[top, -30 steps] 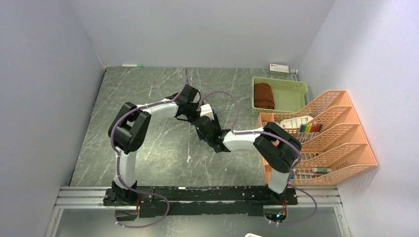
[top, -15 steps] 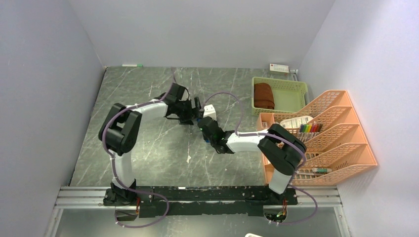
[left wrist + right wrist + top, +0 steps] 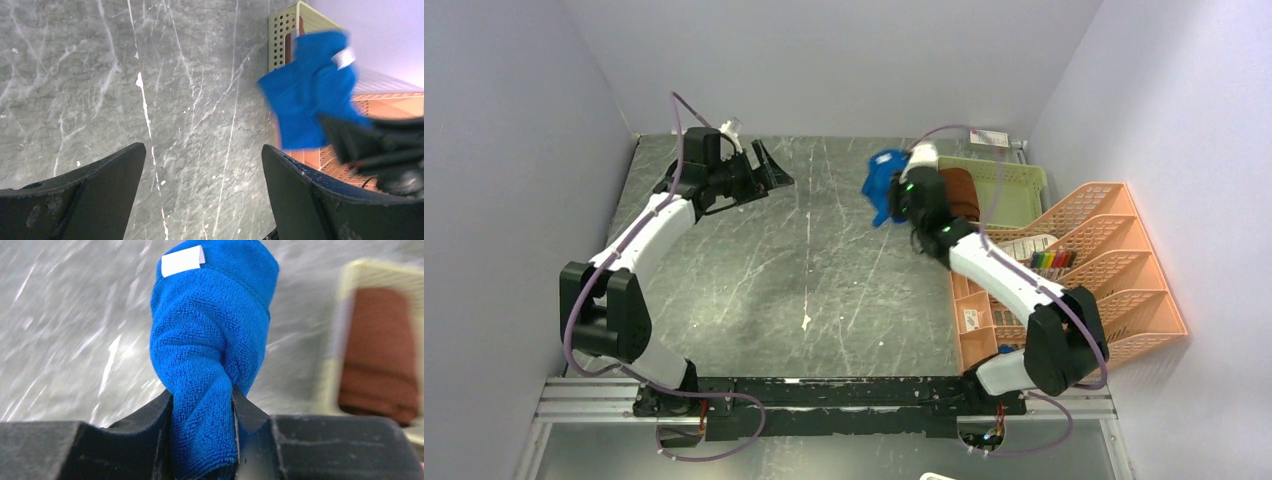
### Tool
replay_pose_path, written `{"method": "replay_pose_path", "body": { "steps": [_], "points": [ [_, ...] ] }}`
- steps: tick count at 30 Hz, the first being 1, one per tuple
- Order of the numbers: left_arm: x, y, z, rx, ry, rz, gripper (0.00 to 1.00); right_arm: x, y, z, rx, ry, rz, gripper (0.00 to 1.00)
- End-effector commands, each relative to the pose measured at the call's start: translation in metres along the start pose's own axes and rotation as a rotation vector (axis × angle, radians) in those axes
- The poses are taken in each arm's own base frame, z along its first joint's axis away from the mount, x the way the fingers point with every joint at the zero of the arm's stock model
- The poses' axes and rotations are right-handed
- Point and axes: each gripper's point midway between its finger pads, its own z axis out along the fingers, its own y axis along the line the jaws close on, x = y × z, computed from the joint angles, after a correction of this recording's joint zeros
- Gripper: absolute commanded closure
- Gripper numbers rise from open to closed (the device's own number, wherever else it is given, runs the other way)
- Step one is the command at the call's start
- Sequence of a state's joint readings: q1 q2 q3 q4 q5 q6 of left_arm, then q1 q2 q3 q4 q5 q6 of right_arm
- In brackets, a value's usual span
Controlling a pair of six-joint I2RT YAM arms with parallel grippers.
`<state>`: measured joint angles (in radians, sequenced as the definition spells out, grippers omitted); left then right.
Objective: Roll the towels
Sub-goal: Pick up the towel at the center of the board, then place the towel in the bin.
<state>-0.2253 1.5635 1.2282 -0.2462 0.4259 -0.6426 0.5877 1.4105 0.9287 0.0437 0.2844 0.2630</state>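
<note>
The bright blue towel (image 3: pixel 882 185) hangs bunched in the air beside the green basket (image 3: pixel 1014 176), at the back right. My right gripper (image 3: pixel 902 198) is shut on it; in the right wrist view the blue towel (image 3: pixel 215 325), with its white label, is pinched between the fingers of the right gripper (image 3: pixel 202 397). The rust-brown towel (image 3: pixel 959 193) lies rolled inside the basket, and the brown towel (image 3: pixel 380 365) shows blurred there too. My left gripper (image 3: pixel 772 168) is open and holds nothing at the back left. Between the fingertips of the left gripper (image 3: pixel 202 147) only tabletop shows; the blue towel (image 3: pixel 310 95) is off to the right.
An orange file rack (image 3: pixel 1074 270) with small items stands along the right side, just in front of the basket. A small white box (image 3: pixel 989 138) sits at the back wall. Walls close in the table on the left, back and right.
Both grippers were together over the table's middle. The left one opened and swung to the back left. The right one closed and carried the blue towel to the back right, next to the basket.
</note>
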Motion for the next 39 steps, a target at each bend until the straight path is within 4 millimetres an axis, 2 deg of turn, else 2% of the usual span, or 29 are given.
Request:
{"method": "replay_pose_path", "body": {
  "steps": [1, 6, 8, 11, 12, 18, 20, 24, 32, 33, 35, 39],
  "points": [
    [0.013, 0.008, -0.012, 0.006, 0.05, -0.005, 0.02, -0.053, -0.096, -0.003, 0.174, -0.036, 0.01, 1.0],
    [0.018, 0.008, -0.016, 0.029, 0.059, -0.008, 0.02, -0.082, -0.194, -0.014, 0.435, -0.08, 0.056, 1.0],
    [0.02, 0.007, -0.018, 0.034, 0.069, -0.003, 0.02, -0.088, -0.226, -0.017, 0.533, -0.074, 0.041, 1.0],
    [0.021, 0.007, -0.021, 0.029, 0.078, 0.01, 0.02, -0.086, -0.263, -0.023, 0.684, -0.046, 0.015, 1.0],
    [0.021, 0.008, -0.022, 0.027, 0.081, 0.013, 0.02, -0.083, -0.272, -0.025, 0.716, -0.049, 0.009, 1.0],
    [0.023, 0.01, -0.03, 0.02, 0.106, 0.034, 0.02, -0.027, -0.337, -0.051, 0.936, 0.051, 0.065, 1.0],
    [0.024, 0.011, -0.032, 0.018, 0.112, 0.04, 0.02, -0.016, -0.35, -0.06, 1.008, 0.053, 0.066, 1.0],
    [0.024, 0.012, -0.035, 0.02, 0.116, 0.041, 0.02, 0.0, -0.362, -0.059, 1.062, 0.052, -0.026, 1.0],
    [0.023, 0.01, -0.034, 0.034, 0.113, 0.029, 0.02, 0.022, -0.351, 0.02, 0.87, 0.091, -0.189, 1.0],
    [0.023, 0.011, -0.034, 0.032, 0.111, 0.029, 0.02, 0.011, -0.347, 0.031, 0.84, 0.061, -0.2, 1.0],
    [0.022, 0.011, -0.034, 0.03, 0.108, 0.028, 0.02, 0.001, -0.339, 0.047, 0.777, 0.026, -0.231, 1.0],
    [0.021, 0.012, -0.036, 0.014, 0.106, 0.03, 0.02, -0.003, -0.317, 0.077, 0.591, 0.011, -0.271, 1.0]
  ]
}}
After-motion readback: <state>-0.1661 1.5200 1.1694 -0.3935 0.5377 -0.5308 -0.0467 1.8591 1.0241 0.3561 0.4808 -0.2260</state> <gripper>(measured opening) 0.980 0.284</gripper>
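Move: The right hand, holding the rolled blue towel in the air, has the empty right half of the green basket about 32 cm to its right, 7 cm ahead and 13 cm below. The brown towel in the basket's left half is some 21 cm right, 7 cm ahead and 13 cm below; the white box behind the basket is roughly 20 cm ahead and 28 cm right. From the left hand, that empty half lies about 51 cm right, 4 cm ahead and 16 cm down. Keeping its pinch on the blue towel, the right hand swings about 35 cm right and at first forward, rising some 6 cm to carry it past the brown towel, with the wrist turning clockwise by about 50 degrees. After drawing back about 5 cm it sinks some 15 cm from its peak and pushes forward 7 cm into line with the basket's empty right half, rolling its left side down and unwinding part of the turn, while the empty, open left hand eases back 4 cm. ##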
